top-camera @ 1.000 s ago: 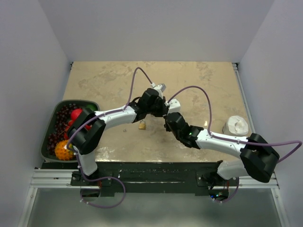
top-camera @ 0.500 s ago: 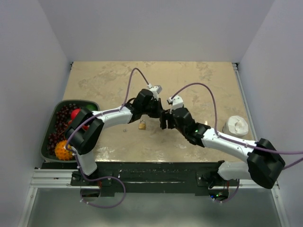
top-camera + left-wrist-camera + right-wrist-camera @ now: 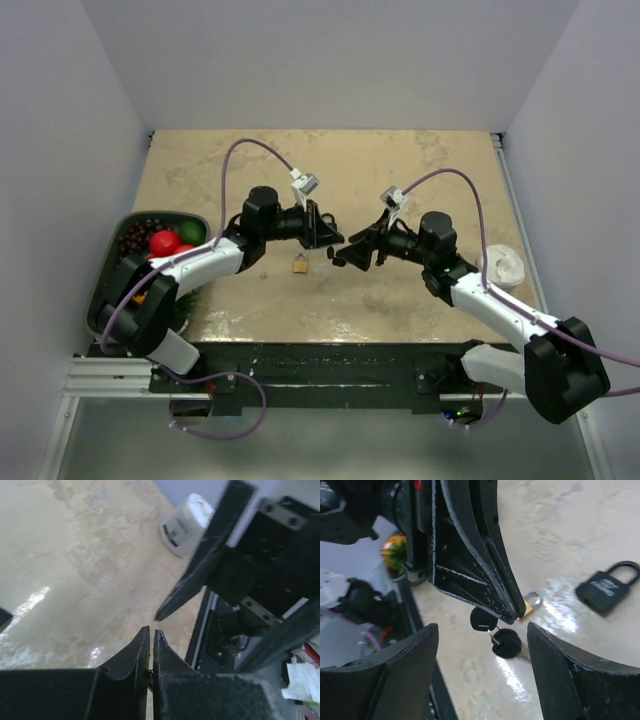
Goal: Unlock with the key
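Note:
My left gripper (image 3: 328, 238) is shut on a black-headed key (image 3: 482, 619), held above the table. A second black key (image 3: 506, 643) dangles from it on a ring. My right gripper (image 3: 345, 255) faces it, open, one finger (image 3: 410, 665) on each side of the keys and touching neither. In the left wrist view the left gripper (image 3: 151, 630) shows its jaws pressed together with a thin wire between them. A small brass padlock (image 3: 300, 264) lies on the table under the grippers. It shows again as the brass padlock (image 3: 530, 605) behind the left fingers (image 3: 485, 565). A black padlock (image 3: 607, 587) lies farther off.
A dark bowl (image 3: 105, 300) of fruit sits at the table's left edge. A white cup (image 3: 498, 265) stands near the right edge, and the left wrist view shows the same cup (image 3: 187, 522). The black rail runs along the near edge.
My right gripper has opened and let go of the keys, which stay in the left gripper. Both arms have lifted the grippers higher.

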`<action>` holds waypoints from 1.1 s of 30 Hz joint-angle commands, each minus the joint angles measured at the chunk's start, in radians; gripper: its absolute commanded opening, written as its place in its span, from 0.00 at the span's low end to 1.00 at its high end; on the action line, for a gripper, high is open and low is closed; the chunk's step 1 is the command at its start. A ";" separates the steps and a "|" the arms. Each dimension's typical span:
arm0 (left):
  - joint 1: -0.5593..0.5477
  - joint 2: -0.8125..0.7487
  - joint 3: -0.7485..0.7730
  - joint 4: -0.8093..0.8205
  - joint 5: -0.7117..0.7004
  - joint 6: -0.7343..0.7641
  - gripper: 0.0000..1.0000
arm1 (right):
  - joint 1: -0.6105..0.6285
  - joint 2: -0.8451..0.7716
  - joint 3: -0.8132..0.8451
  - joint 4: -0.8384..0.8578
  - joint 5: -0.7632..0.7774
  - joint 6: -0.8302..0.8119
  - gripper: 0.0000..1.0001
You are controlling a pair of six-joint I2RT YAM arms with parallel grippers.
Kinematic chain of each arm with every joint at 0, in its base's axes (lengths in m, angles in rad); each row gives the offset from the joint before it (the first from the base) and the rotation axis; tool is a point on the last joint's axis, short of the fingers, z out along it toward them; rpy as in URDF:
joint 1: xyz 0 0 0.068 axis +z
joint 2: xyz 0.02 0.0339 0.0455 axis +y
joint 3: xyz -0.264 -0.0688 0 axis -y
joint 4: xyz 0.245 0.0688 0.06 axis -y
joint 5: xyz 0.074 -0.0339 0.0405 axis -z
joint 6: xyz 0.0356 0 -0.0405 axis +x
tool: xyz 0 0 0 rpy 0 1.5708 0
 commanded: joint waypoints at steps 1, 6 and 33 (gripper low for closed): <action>0.016 -0.099 -0.052 0.233 0.197 -0.069 0.00 | -0.028 0.026 -0.017 0.239 -0.298 0.149 0.75; 0.026 -0.141 -0.061 0.297 0.281 -0.113 0.00 | -0.028 0.024 -0.010 0.279 -0.343 0.190 0.73; 0.024 -0.132 -0.104 0.621 0.367 -0.304 0.00 | 0.064 0.190 -0.116 0.941 -0.297 0.558 0.48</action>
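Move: The keys hang from the left hand's shut fingers, roughly 4 cm left of the right hand, 1 cm ahead and 4 cm below it. From the left hand the keys are about 2 cm back, 1 cm left and 3 cm down. On the table, some 17 cm below the right hand, lie the black padlock, 13 cm ahead and 6 cm left, and the brass padlock, 5 cm ahead and 12 cm left. Both hands rise and draw back, left about 12 cm, as right, turning some 30 degrees, half-closes around the keys. ##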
